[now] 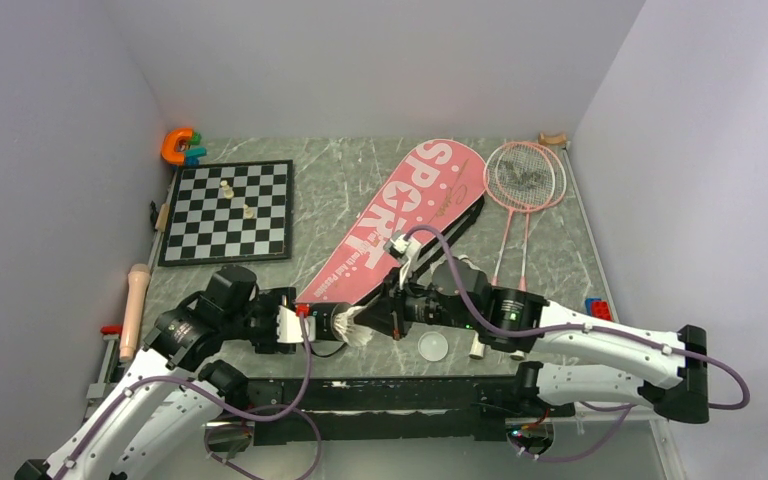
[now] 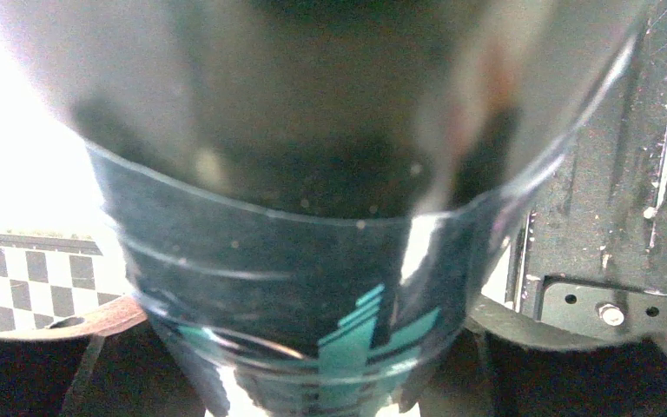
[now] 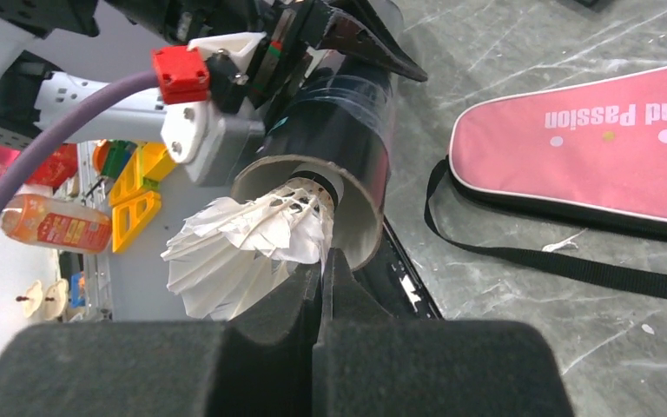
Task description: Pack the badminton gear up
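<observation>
The long black tube (image 1: pixel 328 320) (image 3: pixel 347 113) is held level over the table's near edge, my left gripper (image 1: pixel 308 322) shut around it; its dark wall (image 2: pixel 313 287) fills the left wrist view. A white feather shuttlecock (image 1: pixel 356 329) (image 3: pixel 243 248) sits cork-first in the tube's open mouth, feathers sticking out. My right gripper (image 1: pixel 396 320) (image 3: pixel 323 261) is shut, pinching the edge of those feathers. The pink "SPORT" bag (image 1: pixel 400 220) (image 3: pixel 591 148) lies flat behind. Two pink rackets (image 1: pixel 525 180) lie at the back right.
A chessboard (image 1: pixel 227 210) with two pieces lies at the back left, an orange U-shaped toy (image 1: pixel 177 146) behind it. A round white lid (image 1: pixel 432 347) lies under my right wrist. The bag's black strap (image 3: pixel 556 261) trails on the table. A wooden handle (image 1: pixel 137 310) lies far left.
</observation>
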`<state>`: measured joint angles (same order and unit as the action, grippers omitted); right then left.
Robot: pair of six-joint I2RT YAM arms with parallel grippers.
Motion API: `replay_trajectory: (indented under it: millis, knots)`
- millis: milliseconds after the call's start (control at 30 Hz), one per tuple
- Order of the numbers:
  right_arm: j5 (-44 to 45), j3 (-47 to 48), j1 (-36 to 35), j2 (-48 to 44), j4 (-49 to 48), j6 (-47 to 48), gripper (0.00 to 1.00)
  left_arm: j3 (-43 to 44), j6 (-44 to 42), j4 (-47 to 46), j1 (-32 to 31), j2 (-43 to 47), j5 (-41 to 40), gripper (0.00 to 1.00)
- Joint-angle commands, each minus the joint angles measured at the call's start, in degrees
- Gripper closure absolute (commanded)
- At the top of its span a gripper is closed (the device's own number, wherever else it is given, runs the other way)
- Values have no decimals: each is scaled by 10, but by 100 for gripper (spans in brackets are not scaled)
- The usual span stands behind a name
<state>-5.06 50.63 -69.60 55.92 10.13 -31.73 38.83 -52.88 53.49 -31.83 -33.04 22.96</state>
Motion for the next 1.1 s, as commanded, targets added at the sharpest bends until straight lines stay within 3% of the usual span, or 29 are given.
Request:
replay_trajectory:
  millis: [0, 167, 267, 367, 733, 1067]
  knots:
    - [16, 26, 3, 28, -45, 2, 97, 28, -6, -3, 1, 7, 27, 100]
    - [51, 47, 3, 45, -24, 14, 56, 28, 2, -1, 1, 15, 35, 100]
    - [75, 54, 3, 35, -12, 20, 42, 26, 7, -3, 1, 20, 37, 100]
    - [83, 61, 3, 25, 7, 27, 34, 24, 12, -6, 0, 22, 41, 100]
    - [110, 65, 3, 6, 80, 28, 29, 36, 44, -30, 1, 14, 49, 100]
    - [91, 33, 2, 22, 40, 10, 26, 60, 60, -39, 1, 1, 57, 100]
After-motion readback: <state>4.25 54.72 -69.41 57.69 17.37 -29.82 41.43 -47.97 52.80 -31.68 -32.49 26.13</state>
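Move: The tube's open mouth, with the shuttlecock's cork already at it, lies about 3 cm to the left of the right hand, 1 cm back and 2 cm lower. The racket bag's near end is some 17 cm ahead of that hand and 13 cm left, and the clear lid about 9 cm ahead and 16 cm right, both roughly 25 cm below. From the left hand, still round the tube, the mouth is about 12 cm right, 4 cm back and 12 cm up. The shuttlecock, cork first, goes to the tube's mouth as the right hand sinks about 2 cm, edging left and forward, its fingers starting to open on the way. They open wide and let go of the skirt; the hand rises back, moves on forward and draws off right some 2.5 cm. The left hand keeps hold of the tube, lifting it about 2 cm late on with a slight tilt. ##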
